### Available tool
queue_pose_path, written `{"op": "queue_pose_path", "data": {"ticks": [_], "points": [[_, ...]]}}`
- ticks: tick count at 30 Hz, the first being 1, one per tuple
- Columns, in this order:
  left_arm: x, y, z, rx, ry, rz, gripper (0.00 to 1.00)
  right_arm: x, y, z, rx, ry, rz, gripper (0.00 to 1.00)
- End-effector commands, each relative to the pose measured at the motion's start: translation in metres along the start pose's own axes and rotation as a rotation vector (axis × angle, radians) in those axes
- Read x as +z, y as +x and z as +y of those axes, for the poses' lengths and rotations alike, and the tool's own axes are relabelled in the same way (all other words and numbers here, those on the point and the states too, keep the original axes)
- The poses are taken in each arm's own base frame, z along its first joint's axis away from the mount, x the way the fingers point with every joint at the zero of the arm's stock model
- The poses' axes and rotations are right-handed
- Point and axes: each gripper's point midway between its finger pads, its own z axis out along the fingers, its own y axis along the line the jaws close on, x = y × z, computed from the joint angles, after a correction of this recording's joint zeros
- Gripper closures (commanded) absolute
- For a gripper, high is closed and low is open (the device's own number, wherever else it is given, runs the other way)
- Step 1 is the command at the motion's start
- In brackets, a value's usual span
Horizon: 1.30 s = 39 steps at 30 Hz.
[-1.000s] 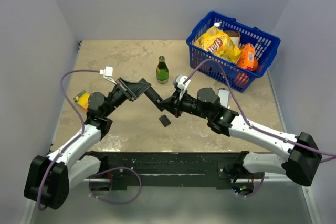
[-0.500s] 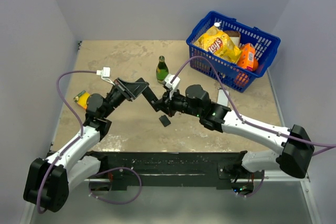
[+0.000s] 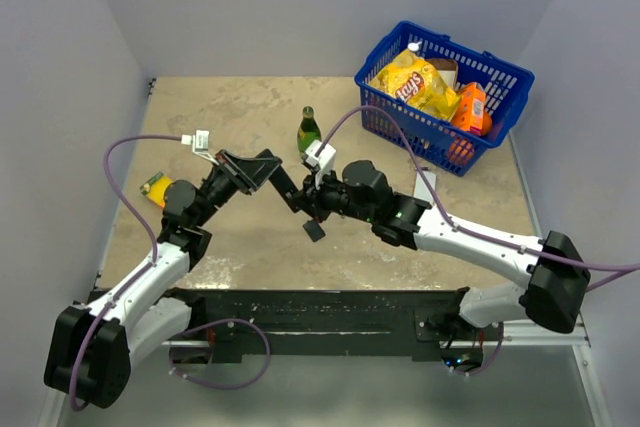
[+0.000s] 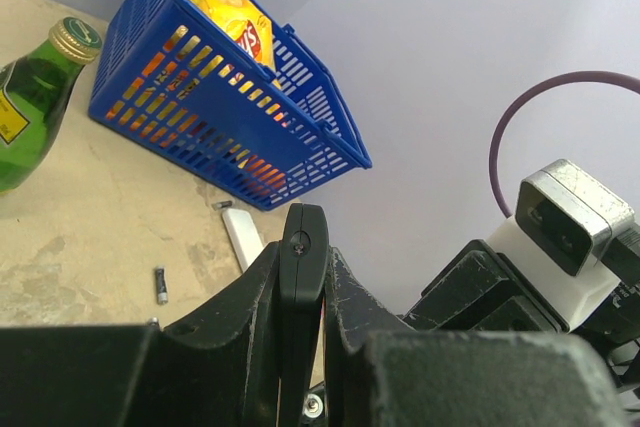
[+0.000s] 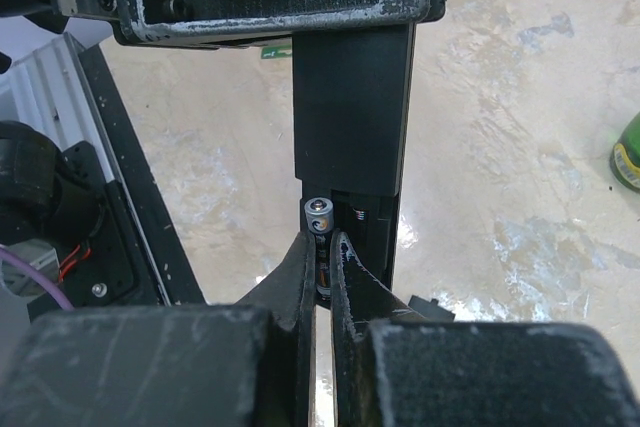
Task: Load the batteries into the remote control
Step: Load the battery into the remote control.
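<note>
My left gripper [image 3: 265,169] is shut on the remote control [image 3: 287,187], a slim black bar held off the table and slanting down to the right. In the left wrist view the remote control [image 4: 302,237] stands edge-on between the left gripper [image 4: 303,262] jaws. My right gripper [image 5: 322,242] is shut on a battery [image 5: 318,213]. Its silvery end sits at the open compartment [image 5: 368,222] at the near end of the remote control [image 5: 350,107]. Another battery [image 4: 160,285] lies on the table.
The small black cover piece [image 3: 314,230] lies on the table under the grippers. A green bottle [image 3: 309,134] stands behind them. A blue basket [image 3: 497,69] of snacks is at the back right, a flat white device [image 3: 426,185] near it, an orange-yellow item [image 3: 155,187] at the left.
My right arm has reached left, bringing the battery from beside the remote's lower end to its open compartment. The left arm holds the remote nearly still.
</note>
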Motion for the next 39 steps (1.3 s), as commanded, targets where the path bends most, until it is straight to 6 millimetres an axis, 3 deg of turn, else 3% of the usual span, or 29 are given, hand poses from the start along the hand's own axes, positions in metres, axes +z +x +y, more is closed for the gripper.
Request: {"op": "queue_pose_path", "data": {"ticks": [1, 15, 24, 28, 31, 39], "points": [[-0.015, -0.051, -0.110, 0.092, 0.371, -0.169, 1.00, -0.002, 0.093, -0.016, 0.053, 0.077, 0.322, 1.00], [-0.027, -0.047, -0.139, 0.205, 0.495, -0.148, 1.00, 0.006, 0.118, -0.022, 0.106, 0.123, 0.440, 1.00], [-0.031, -0.041, -0.143, 0.234, 0.531, -0.127, 1.00, 0.015, 0.110, -0.020, 0.112, 0.092, 0.428, 1.00], [-0.030, -0.038, -0.136, 0.220, 0.517, -0.120, 1.00, 0.017, 0.094, -0.017, 0.109, 0.080, 0.381, 0.83], [-0.027, -0.037, -0.125, 0.189, 0.473, -0.120, 1.00, 0.015, 0.083, -0.016, 0.106, 0.073, 0.337, 0.80], [-0.012, -0.027, -0.065, 0.090, 0.239, -0.108, 1.00, 0.000, 0.057, -0.023, 0.090, 0.123, 0.211, 0.58]]}}
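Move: The right gripper holds a battery at the remote's open battery bay, whose middle is barely 1 cm ahead, 1 cm left and 1 cm below. The battery cover lies on the table some 20 cm down, about 3 cm ahead and 3 cm right; a loose battery is about 6 cm ahead and 12 cm right, and the green bottle roughly 22 cm ahead and 2 cm right. From the left gripper, clamped on the remote's far end, the bay is about 5 cm back, 7 cm right and 5 cm down. Press the battery down into the bay with the closed right fingertips, about 2 cm down and 1.5 cm left, edging forward and tipping the fingers slightly down. Then stop, open the fingers partway and ease back to the right about 1 cm. Keep the left gripper shut on the remote and nearly in place, letting it roll about 10 degrees as the bay end goes down. ##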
